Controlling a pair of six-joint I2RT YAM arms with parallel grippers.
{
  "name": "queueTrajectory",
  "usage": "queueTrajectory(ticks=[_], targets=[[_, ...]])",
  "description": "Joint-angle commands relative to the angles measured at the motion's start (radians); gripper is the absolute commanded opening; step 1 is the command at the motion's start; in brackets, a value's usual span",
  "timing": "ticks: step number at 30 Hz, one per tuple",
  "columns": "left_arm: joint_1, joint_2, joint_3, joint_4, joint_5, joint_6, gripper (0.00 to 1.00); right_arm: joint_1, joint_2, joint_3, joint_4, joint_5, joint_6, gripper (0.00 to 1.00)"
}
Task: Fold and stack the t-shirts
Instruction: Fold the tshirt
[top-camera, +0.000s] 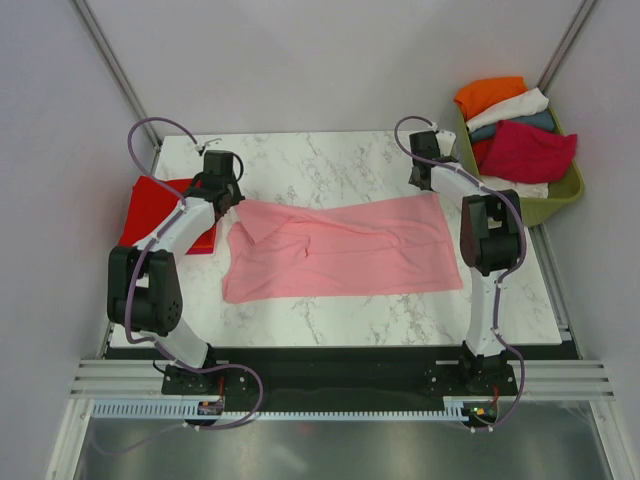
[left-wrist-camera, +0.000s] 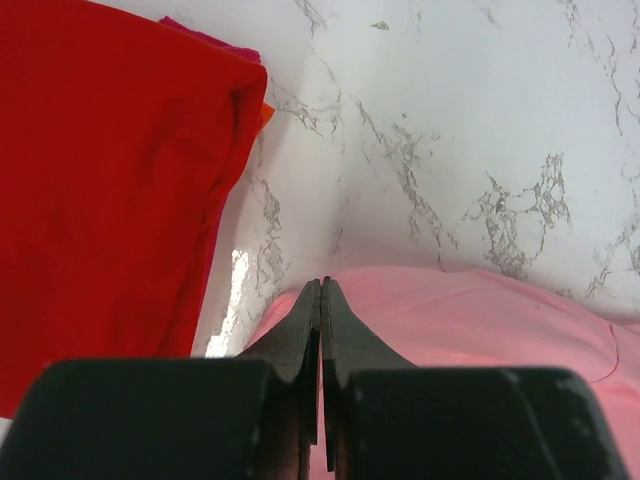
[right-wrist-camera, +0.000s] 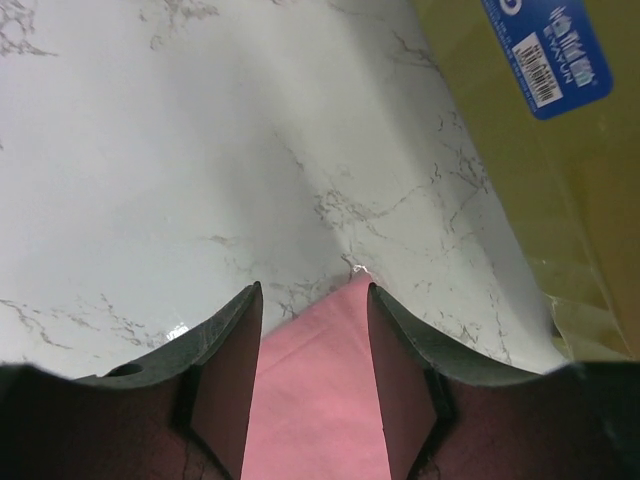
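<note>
A pale pink t-shirt (top-camera: 340, 250) lies spread flat across the middle of the marble table (top-camera: 330, 165). A folded bright red t-shirt (top-camera: 158, 210) lies at the table's left edge, with orange and crimson edges showing under it in the left wrist view. My left gripper (left-wrist-camera: 323, 285) is at the pink shirt's (left-wrist-camera: 480, 320) far left corner, beside the red shirt (left-wrist-camera: 110, 170). Its jaws are pressed together on the cloth edge. My right gripper (right-wrist-camera: 312, 292) stands open, its fingers either side of the pink shirt's (right-wrist-camera: 315, 390) far right corner.
An olive-green basket (top-camera: 560, 195) stands on the table's far right corner with orange (top-camera: 488, 95), white, teal and crimson (top-camera: 528, 150) shirts piled in it. Its wall (right-wrist-camera: 540, 170), with a blue label (right-wrist-camera: 545, 50), is close to the right gripper.
</note>
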Motion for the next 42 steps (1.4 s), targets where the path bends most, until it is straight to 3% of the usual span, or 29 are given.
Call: queueTrajectory(ticks=[1,15,24,28,33,37,42], targets=[[0.005,0.01,0.039,0.02,0.021,0.037,0.02,0.002,0.027,0.035,-0.007,0.03,-0.016,0.54],[0.005,0.007,0.036,0.023,0.062,0.034,0.02,-0.019,0.037,-0.014,-0.019,0.059,0.002,0.49],[-0.001,0.013,0.039,0.027,0.094,0.034,0.02,-0.036,0.046,-0.031,-0.016,0.018,0.022,0.44],[-0.004,0.01,0.039,0.027,0.096,0.036,0.02,-0.038,0.049,-0.031,-0.015,-0.002,0.019,0.37],[-0.007,0.007,0.04,0.027,0.099,0.037,0.02,-0.038,0.049,-0.039,-0.015,-0.039,0.028,0.37],[-0.01,0.005,0.04,0.027,0.101,0.039,0.02,-0.038,0.046,-0.047,-0.015,-0.039,0.03,0.16],[-0.018,0.002,0.04,0.029,0.104,0.039,0.02,-0.051,0.029,-0.037,-0.027,-0.014,0.036,0.0]])
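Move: The shirt's far right corner, which my right hand goes for, lies about 2 cm to its right, 1 cm back and 4 cm below; the basket's middle is roughly 25 cm to the right, 8 cm farther out and 8 cm higher than that hand. From my left hand, holding the raised far left edge, that corner is some 62 cm right, 8 cm ahead and 11 cm below; the shirt's middle is about 32 cm right, 9 back and 11 below, the red pile 23 cm left, level ahead, 9 lower. I sink my half-open right hand about 3.5 cm onto the shirt's far right corner, easing it roughly 1.5 cm back and as much to the right as I go, then shut the fingers to pinch that corner at the table. My left hand keeps its grip on the raised edge and drifts about 2 cm right, in towards the shirt's middle. ##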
